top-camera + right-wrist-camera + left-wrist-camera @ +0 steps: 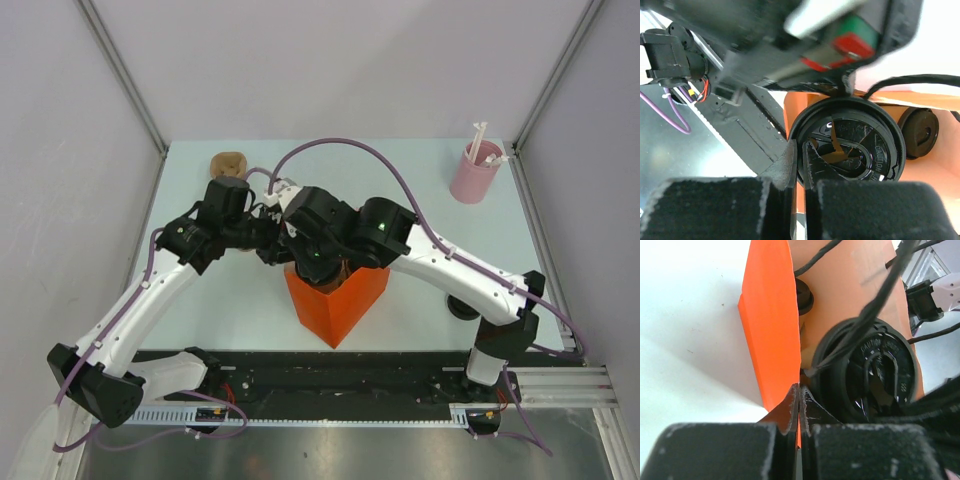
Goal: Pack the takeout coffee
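Note:
An orange paper bag [335, 305] stands upright at the table's near middle, with both arms bent over its mouth. Two takeout coffee cups sit inside it, showing only their black lids. The left wrist view has one lid [885, 375] close up and the second lid [804, 296] farther in. My left gripper [799, 387] is shut on the bag's orange wall [770, 315]. The right wrist view shows the near lid [855, 145] and the other lid [918, 131]. My right gripper [799, 145] is shut at the near lid's rim, inside the bag's edge.
A pink cylinder [474, 172] with white straws stands at the back right. A brown moulded-pulp piece [229, 163] lies at the back left, behind the left arm. Grey walls close in the table on both sides.

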### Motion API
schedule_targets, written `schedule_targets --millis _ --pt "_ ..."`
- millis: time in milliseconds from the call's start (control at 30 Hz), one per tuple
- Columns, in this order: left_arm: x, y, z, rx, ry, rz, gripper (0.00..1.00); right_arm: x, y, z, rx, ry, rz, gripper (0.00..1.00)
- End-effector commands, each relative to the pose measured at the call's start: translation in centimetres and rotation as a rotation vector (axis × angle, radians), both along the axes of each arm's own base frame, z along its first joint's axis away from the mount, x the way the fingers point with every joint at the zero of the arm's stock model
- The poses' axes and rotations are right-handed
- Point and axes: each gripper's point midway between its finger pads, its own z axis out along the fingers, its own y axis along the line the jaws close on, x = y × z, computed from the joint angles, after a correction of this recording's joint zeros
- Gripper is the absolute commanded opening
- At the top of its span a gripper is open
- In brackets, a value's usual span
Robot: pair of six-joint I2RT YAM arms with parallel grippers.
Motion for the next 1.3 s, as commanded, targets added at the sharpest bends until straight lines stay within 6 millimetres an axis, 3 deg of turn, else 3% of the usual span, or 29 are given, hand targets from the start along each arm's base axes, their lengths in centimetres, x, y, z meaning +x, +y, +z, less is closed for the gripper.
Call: schedule_targets --millis 0,100,133,167,233,367,567,767,1067,1267 --pt "-0.8 -1.0 1.7 -0.045 -0.064 -0.073 0.01 0.5 0.5 0.9 -0.041 -0.044 -0.014 0.0" --pt "-0.8 -1.0 2.2 -0.05 -0.079 -0.07 0.0 1.0 -0.4 -0.1 -0.071 -0.011 -0.031 0.0" --pt "-0.8 -0.9 2.3 -0.051 -0.083 -0.07 0.0 1.2 -0.9 -1.2 -0.095 0.013 -0.033 0.0" --pt "-0.9 -0.9 2.4 -0.052 -0.088 -0.072 0.01 1.4 -0.7 -0.7 -0.054 0.005 -0.028 0.0" --pt "-0.9 -0.9 2.5 -0.054 -0.09 -0.075 0.0 1.7 -1.0 -2.4 -0.055 0.046 -0.007 0.0" --pt "-0.9 -1.0 2.5 -0.054 -0.089 -0.077 0.0 2.3 -0.9 -4.0 -0.066 0.041 0.031 0.0" --pt "0.0 -0.6 2.2 -0.027 -0.101 -0.028 0.0 1.9 -2.2 -6.2 -0.118 0.046 0.053 0.0" --pt "0.8 -0.2 1.7 0.0 -0.096 0.017 0.0 0.9 -3.1 -5.9 -0.079 0.016 0.069 0.0" --pt "2.0 0.8 2.8 0.019 -0.148 0.093 0.0 -0.6 -5.1 -7.9 -0.151 0.067 0.049 0.0" --pt "1.6 1.0 2.1 0.028 -0.136 0.079 0.0 -0.3 -5.2 -6.5 -0.093 0.059 0.028 0.0"
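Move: The right hand pinches the lid of a coffee cup just over the near left part of the orange bag; the middle of the bag's mouth lies about 5 cm ahead of this hand, 6 cm to its right and 2 cm lower. The packed cup inside is some 6 cm ahead, 9 cm right and 10 cm below. The left hand already grips the bag's left rim, with the mouth's middle roughly 10 cm to its right, 1 cm ahead and level. With its fingers still shut on the lid's rim, the right hand makes a tiny hitch to the left, then lowers the coffee cup about 6 cm into the orange bag while shifting some 3 cm to the right, away from the left gripper and into the space next to the packed cup. The left hand keeps its pinch on the bag's left rim, easing only about a centimetre outward to the left and forward with a slight turn of the wrist. ##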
